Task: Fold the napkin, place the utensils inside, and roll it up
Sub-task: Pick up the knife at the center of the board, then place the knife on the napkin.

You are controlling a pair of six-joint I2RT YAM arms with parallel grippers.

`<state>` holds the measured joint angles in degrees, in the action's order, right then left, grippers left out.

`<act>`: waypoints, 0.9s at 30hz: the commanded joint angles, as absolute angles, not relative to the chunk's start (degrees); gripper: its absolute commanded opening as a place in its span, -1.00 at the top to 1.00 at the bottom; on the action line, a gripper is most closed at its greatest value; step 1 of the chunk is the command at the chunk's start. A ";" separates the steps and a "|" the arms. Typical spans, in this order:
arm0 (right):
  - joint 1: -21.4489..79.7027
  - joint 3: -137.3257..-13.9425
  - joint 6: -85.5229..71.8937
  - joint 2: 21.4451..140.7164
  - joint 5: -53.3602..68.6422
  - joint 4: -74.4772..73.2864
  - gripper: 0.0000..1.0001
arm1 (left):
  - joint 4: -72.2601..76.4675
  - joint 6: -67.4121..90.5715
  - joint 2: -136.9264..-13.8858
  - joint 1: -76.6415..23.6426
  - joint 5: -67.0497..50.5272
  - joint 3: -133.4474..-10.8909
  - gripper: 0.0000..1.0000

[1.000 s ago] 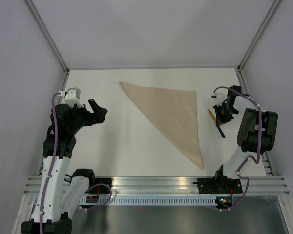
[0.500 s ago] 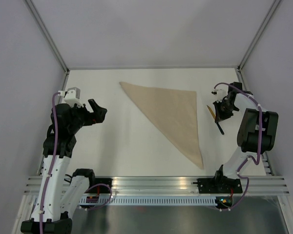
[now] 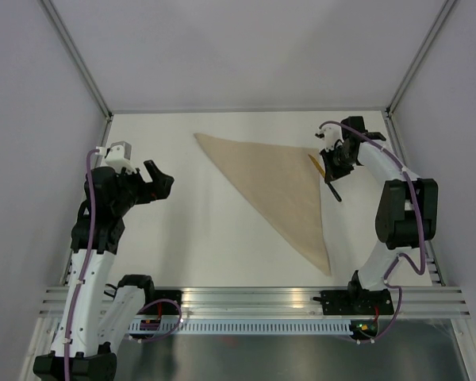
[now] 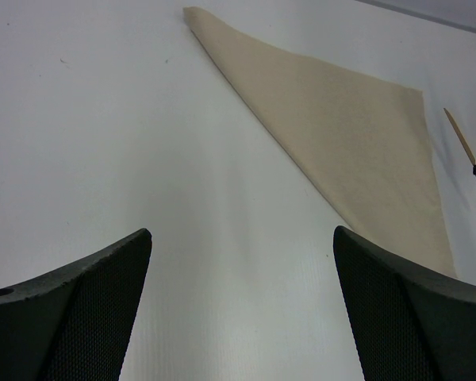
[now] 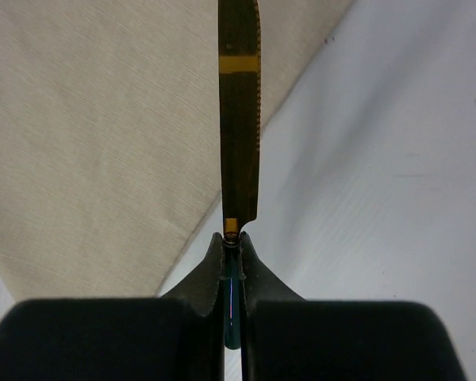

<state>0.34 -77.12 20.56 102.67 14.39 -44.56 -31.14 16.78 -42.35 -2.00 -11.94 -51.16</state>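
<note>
The beige napkin (image 3: 278, 186) lies folded into a triangle on the white table, also seen in the left wrist view (image 4: 341, 135) and the right wrist view (image 5: 87, 135). My right gripper (image 3: 331, 168) is shut on the knife (image 5: 239, 119) by its dark handle, and the yellow-orange blade points out over the napkin's right corner. In the overhead view the knife (image 3: 324, 176) hangs at the napkin's upper right edge. My left gripper (image 3: 160, 182) stands open over bare table, left of the napkin, with nothing between its fingers (image 4: 79, 302).
Metal frame posts (image 3: 79, 59) and grey side walls enclose the white table (image 3: 206, 238). An aluminium rail (image 3: 254, 305) with the arm bases runs along the near edge.
My right gripper has carried the knife up and leftward, from beside the napkin's right edge to over its upper right corner. The left arm has not moved.
</note>
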 commanded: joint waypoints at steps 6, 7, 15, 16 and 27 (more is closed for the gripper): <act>8.25 -86.39 13.98 106.08 15.03 -45.88 0.99 | -30.50 16.00 -43.42 -2.11 -9.58 -51.50 -0.99; 8.96 -87.44 13.19 106.52 15.29 -45.44 0.99 | -30.59 15.91 -43.59 -2.11 -9.32 -51.59 -0.99; 18.79 -90.00 7.30 111.26 14.33 -41.84 0.99 | -30.59 15.29 -44.82 -2.11 -7.03 -51.94 -0.99; 19.59 -90.44 6.51 111.79 14.24 -41.31 0.99 | -30.59 15.21 -45.00 -2.11 -7.03 -51.94 -0.99; 28.56 -92.02 1.58 116.37 13.54 -37.71 0.99 | -30.59 15.21 -44.91 -2.11 -5.89 -51.68 -0.99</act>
<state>27.46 -89.45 5.65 115.66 15.14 -39.18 -31.16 16.78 -45.10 -2.00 -6.90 -51.16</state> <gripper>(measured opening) 0.030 0.993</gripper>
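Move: The knife is already pinched where blade meets handle in the right gripper. The folded napkin's middle lies about 14 cm to that gripper's left, level fore and aft and some 8 cm below. From the same gripper, its far right corner is about 17 cm ahead and 1 cm right, its near corner 29 cm back and 1 cm left. From the left gripper, the napkin's middle is roughly 10 cm ahead, 37 cm right and 27 cm below. Carry the knife left with the right gripper, about 21 cm, across the napkin's middle towards its slanting long edge. Arc slightly forward and up by 2 or 3 cm at first, then ease back and down to a little below the starting height. Turn the wrist some 15 degrees counter-clockwise on the way and keep the fingers shut on the knife. ##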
